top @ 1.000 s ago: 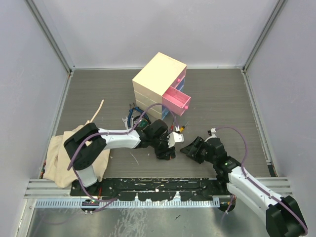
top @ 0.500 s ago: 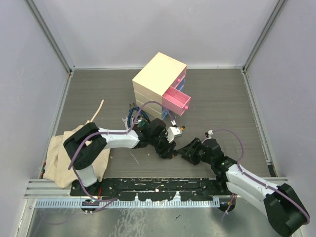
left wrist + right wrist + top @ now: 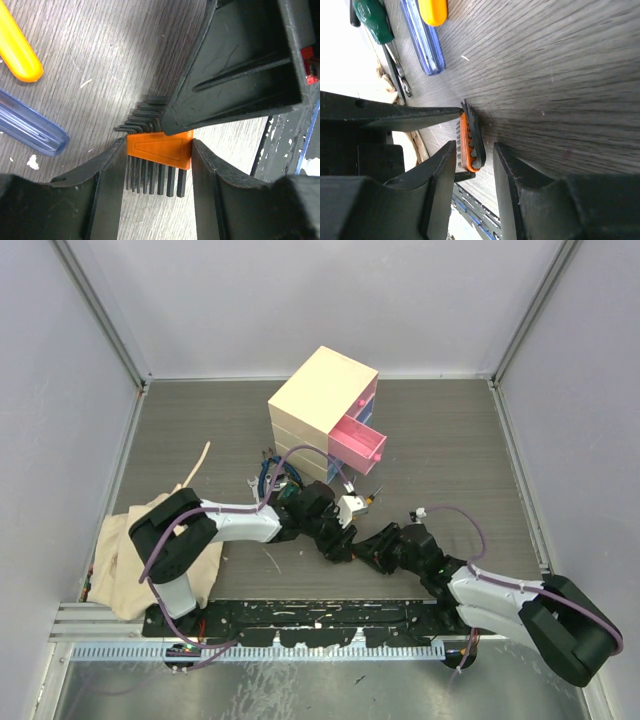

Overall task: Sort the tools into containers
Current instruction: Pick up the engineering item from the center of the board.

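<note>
The small black-orange piece [image 3: 159, 150], an orange holder of black hex keys, stands on edge on the table, and my left gripper [image 3: 159, 145] is shut on its two ends. My right gripper [image 3: 474, 147] straddles the same piece [image 3: 466, 142] across its flat sides, open, with a thin gap on each side. One right finger [image 3: 235, 65] reaches over the piece in the left wrist view. In the top view the two grippers meet [image 3: 356, 543] in front of the cream chest [image 3: 320, 405], whose pink drawer [image 3: 358, 443] is pulled out. The piece itself is hidden there.
An orange screwdriver handle [image 3: 17, 50] and a clear blue handle [image 3: 30, 125] lie just beyond the piece, and a green handle [image 3: 375, 20] beside them. More tools [image 3: 265, 475] lie left of the chest. A beige cloth [image 3: 125, 550] and a thin wooden stick [image 3: 200, 462] are at the left.
My right gripper has slid left up to the left gripper and narrowed its jaws around the black-orange piece. The left gripper has kept its grip and hardly moved.
</note>
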{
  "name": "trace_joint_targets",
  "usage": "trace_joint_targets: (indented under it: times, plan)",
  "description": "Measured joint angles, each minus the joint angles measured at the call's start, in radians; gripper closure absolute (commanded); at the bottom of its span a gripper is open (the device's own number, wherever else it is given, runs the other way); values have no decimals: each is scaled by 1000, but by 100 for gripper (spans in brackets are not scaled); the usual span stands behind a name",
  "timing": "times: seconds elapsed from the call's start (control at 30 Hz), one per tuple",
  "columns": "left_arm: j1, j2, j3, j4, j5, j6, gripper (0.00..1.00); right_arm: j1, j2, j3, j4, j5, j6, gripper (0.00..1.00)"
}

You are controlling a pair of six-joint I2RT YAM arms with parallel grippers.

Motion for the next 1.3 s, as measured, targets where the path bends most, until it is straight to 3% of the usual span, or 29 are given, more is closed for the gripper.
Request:
trace_joint_targets:
  times: [0.17, 0.4, 0.7, 0.9, 1.13, 1.3]
  plan:
    - [0, 0, -10, 22, 7, -15, 54, 2, 28, 0, 15, 24, 16, 74]
    - [4, -3, -12, 56, 21, -33, 47, 2, 59, -8, 77, 34, 31, 99]
    - [4, -48, -12, 45, 23, -35, 33, 3, -96, -1, -65, 72, -23, 99]
    - [4, -229, -13, -27, -10, -32, 32, 3, -257, 28, -269, 132, -85, 99]
    - [4, -463, -23, -142, -155, -36, 29, 3, -399, 64, -469, 190, -137, 100]
    - [4, -662, -32, -240, -354, -47, 9, 3, -445, 133, -620, 257, -189, 100]
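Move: Between the left fingertips, already held, is the engineering item, the orange-and-black tool; it sits about 2 cm to the left of the right hand's point, level with it fore and aft and roughly 1 cm lower, with the right jaws open around its near end. From the right hand the blue screwdriver lies some 11 cm ahead and 3 cm left, the yellow screwdriver about 10 cm ahead and 1 cm right, both roughly 2 cm lower on the table. Closing on the item while the left hand still holds it, the right fingers pinch it almost on the spot. Then the left fingers open and let go, and that hand climbs about 18 cm, swinging left and a little forward late on as it tips up. The right keeps its pinch and draws right about 5 cm, rising slightly and rolling. ##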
